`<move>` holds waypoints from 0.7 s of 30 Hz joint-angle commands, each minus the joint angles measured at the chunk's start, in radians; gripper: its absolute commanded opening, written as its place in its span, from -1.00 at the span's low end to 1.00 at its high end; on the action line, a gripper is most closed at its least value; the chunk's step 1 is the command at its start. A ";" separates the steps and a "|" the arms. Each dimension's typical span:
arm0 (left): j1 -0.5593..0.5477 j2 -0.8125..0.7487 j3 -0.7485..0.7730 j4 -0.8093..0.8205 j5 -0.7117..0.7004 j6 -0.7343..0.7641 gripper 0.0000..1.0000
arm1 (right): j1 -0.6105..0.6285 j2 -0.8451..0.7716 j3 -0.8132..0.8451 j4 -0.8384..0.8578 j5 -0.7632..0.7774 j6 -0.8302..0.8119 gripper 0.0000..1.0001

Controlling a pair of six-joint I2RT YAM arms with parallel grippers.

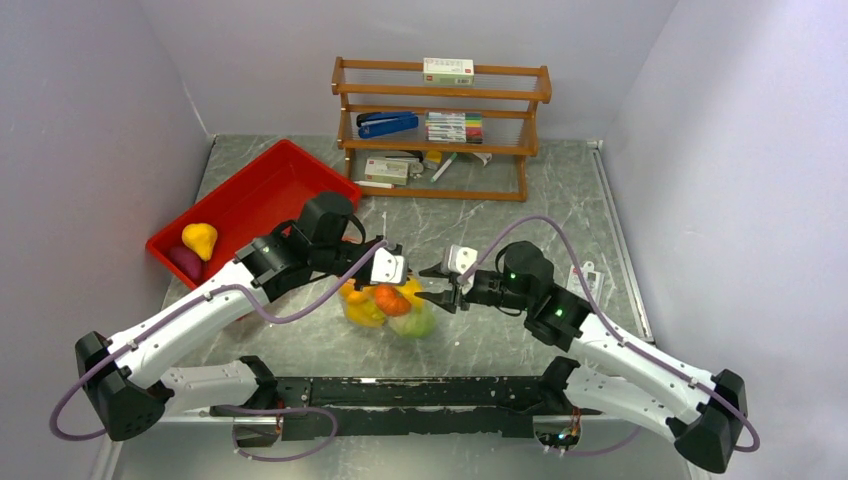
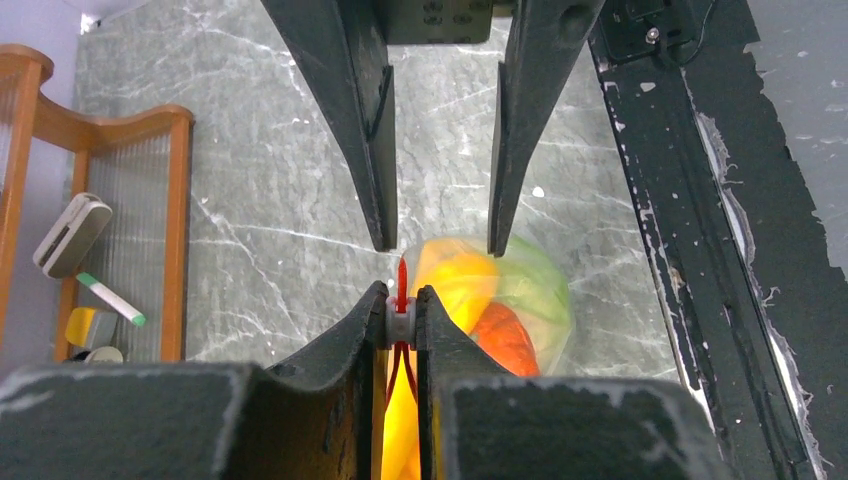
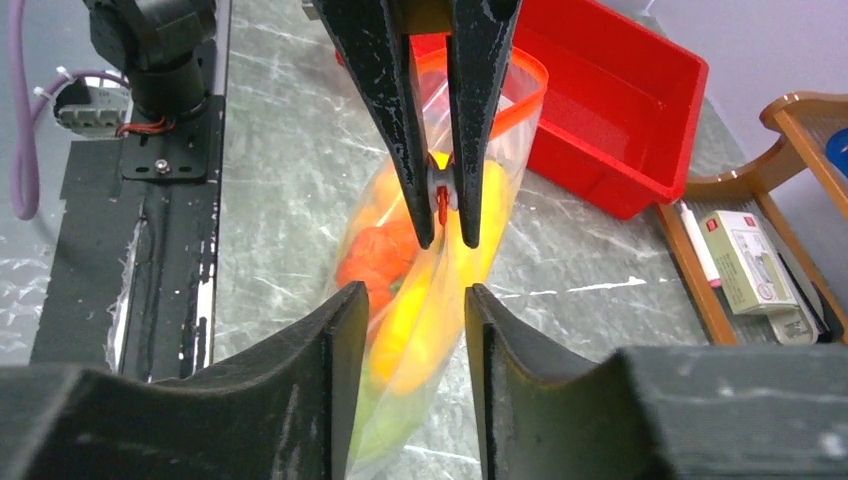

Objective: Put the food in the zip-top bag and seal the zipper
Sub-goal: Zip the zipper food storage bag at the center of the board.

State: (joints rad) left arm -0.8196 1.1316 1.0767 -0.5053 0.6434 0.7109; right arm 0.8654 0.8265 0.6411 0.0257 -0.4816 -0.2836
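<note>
The clear zip-top bag (image 1: pixel 392 308) hangs over mid-table holding an orange pepper (image 1: pixel 392 299), yellow food (image 1: pixel 362 310) and a green fruit (image 1: pixel 418 322). My left gripper (image 1: pixel 392 270) is shut on the white slider (image 2: pixel 402 320) of the red-orange zipper (image 2: pixel 402 276). Behind the slider the two strips part, and the mouth (image 3: pixel 527 90) gapes there. My right gripper (image 1: pixel 443 286) is open, and its fingers (image 3: pixel 345 375) straddle the bag near the slider without pinching it. A yellow pear (image 1: pixel 200 240) and a dark red piece (image 1: pixel 186 262) lie in the red tray (image 1: pixel 262 190).
A wooden shelf (image 1: pixel 440 130) with a stapler, pens and boxes stands at the back. The red tray sits at the far left, close behind the left arm. The black mounting rail (image 1: pixel 410 392) runs along the near edge. A white card (image 1: pixel 588 275) lies right of the right arm.
</note>
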 commanded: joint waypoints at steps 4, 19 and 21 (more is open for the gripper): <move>0.001 -0.014 0.033 0.014 0.070 -0.004 -0.79 | 0.003 0.095 0.036 0.053 0.027 0.005 -0.35; 0.003 -0.051 0.032 -0.022 -0.011 0.005 -0.36 | 0.004 0.078 -0.003 0.146 0.027 0.002 -1.00; 0.003 -0.034 0.054 -0.045 0.000 0.010 -0.37 | 0.005 0.078 0.000 0.138 0.020 -0.001 -1.00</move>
State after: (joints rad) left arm -0.8196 1.0885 1.0863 -0.5148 0.6418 0.7044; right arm 0.8661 0.9264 0.6430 0.1135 -0.4419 -0.2775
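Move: The slider is pinched in the left fingers. From the open right hand it lies about 2 cm ahead, 3 cm left and 1 cm lower; the zipper end to be gripped is some 2 cm ahead, 1 cm left and 1 cm lower, which is 2 cm right of the left hand and level with it. From the left hand, the orange pepper in the bag is about 4 cm back, 3 cm left, 10 cm down, and the cabbage 6 cm back, straight beneath, 13 cm down. Forward about 2 cm and a little left, dipping some 2.5 cm and then rising about 1.5 cm, the right hand goes to the zipper end beside the slider and shuts its fingers on the clear bag edge there. The left hand, nearly still until then, spreads its fingers, lets go of the slider and finally rises about 1 cm. ##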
